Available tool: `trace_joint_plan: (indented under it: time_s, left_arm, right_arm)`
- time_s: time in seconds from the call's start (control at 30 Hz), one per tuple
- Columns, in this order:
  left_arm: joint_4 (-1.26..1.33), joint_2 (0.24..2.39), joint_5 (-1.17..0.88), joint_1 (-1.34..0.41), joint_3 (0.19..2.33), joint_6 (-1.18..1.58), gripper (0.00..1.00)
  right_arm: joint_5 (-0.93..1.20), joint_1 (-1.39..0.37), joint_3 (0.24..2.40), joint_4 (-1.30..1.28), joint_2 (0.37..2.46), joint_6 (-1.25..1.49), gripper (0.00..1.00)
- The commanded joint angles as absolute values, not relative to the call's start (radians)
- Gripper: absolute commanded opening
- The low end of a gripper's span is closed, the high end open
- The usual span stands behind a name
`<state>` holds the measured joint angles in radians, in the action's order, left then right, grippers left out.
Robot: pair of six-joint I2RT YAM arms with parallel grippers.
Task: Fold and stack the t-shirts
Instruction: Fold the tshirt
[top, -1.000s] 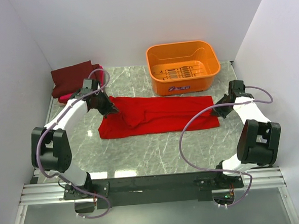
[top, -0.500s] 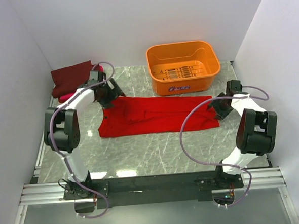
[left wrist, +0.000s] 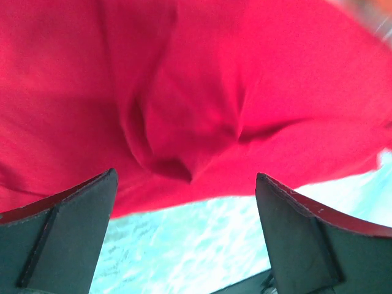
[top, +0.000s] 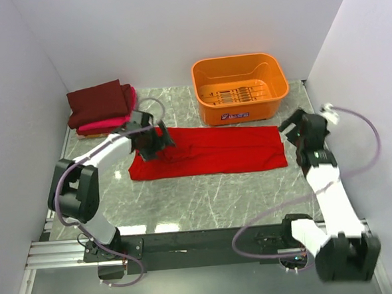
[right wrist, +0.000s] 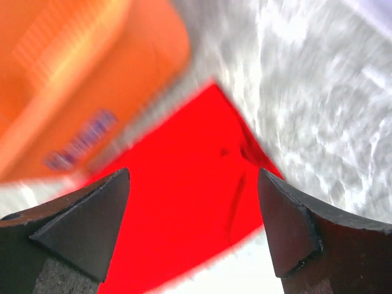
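Note:
A bright red t-shirt (top: 210, 153) lies flat on the marble table as a long folded strip. My left gripper (top: 161, 140) hovers over its left end. Its jaws are open in the left wrist view, with rumpled red cloth (left wrist: 196, 92) ahead of the left gripper (left wrist: 185, 174) and nothing between the fingers. My right gripper (top: 290, 124) is at the strip's right end, open. Between its fingertips (right wrist: 119, 184) I see the red t-shirt's corner (right wrist: 184, 202), not gripped. A folded dark maroon t-shirt (top: 97, 103) lies on a folded hot pink t-shirt (top: 108, 123) at the back left.
An orange plastic basket (top: 240, 85) stands at the back right, just behind the red strip; it also shows as an orange basket wall (right wrist: 73, 79) in the right wrist view. White walls close in the left, back and right sides.
Both grippers went from shut to open and let go of the red t-shirt. The left gripper moved right over the cloth, the right arm swung up and back. The shirt now lies flatter.

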<state>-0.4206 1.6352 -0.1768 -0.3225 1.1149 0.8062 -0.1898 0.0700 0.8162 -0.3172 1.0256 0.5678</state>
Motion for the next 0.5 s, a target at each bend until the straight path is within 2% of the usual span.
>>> trace_joint_plan:
  time_s: [0.0,0.17,0.47]
  left_arm:
    - [-0.367,1.631,-0.179,-0.383,1.065,0.845,1.00]
    - [-0.322,1.704,-0.167,-0.442,1.077,0.865,0.99]
    - [-0.291,1.825,-0.088,-0.457,1.189,0.862,0.99]
  right_arm:
    - [-0.362,0.077,0.694,-0.164,0.891,0.740,0.91]
    - [-0.295,0.078,0.646,-0.143,0.801,0.654,0.91]
    - [-0.220,0.077,0.654,-0.222,0.813,0.600,0.91]
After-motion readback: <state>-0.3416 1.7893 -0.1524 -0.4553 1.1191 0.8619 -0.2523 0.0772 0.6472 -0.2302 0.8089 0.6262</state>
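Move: The loose flap on the left part of the t-shirt lies about 5 cm to the right of the open left hand, 2 cm back and 6 cm below it. The shirt's middle is some 17 cm to that hand's right and about level ahead, at the same depth. The dark folded stack stands roughly 20 cm left and 14 cm ahead of the left hand. From the idle right hand the flap is about 40 cm left, nearly level ahead and 15 cm below. The loose flap of the t-shirt is what the left hand closes in on: with fingers wide open it swings back a little, about 5 cm to the right and 5 cm down, easing forward again at the end, until the fingers are close over the bunched cloth. Contact can't be made out. The empty right hand backs off some 3 cm from the shirt, still open. ##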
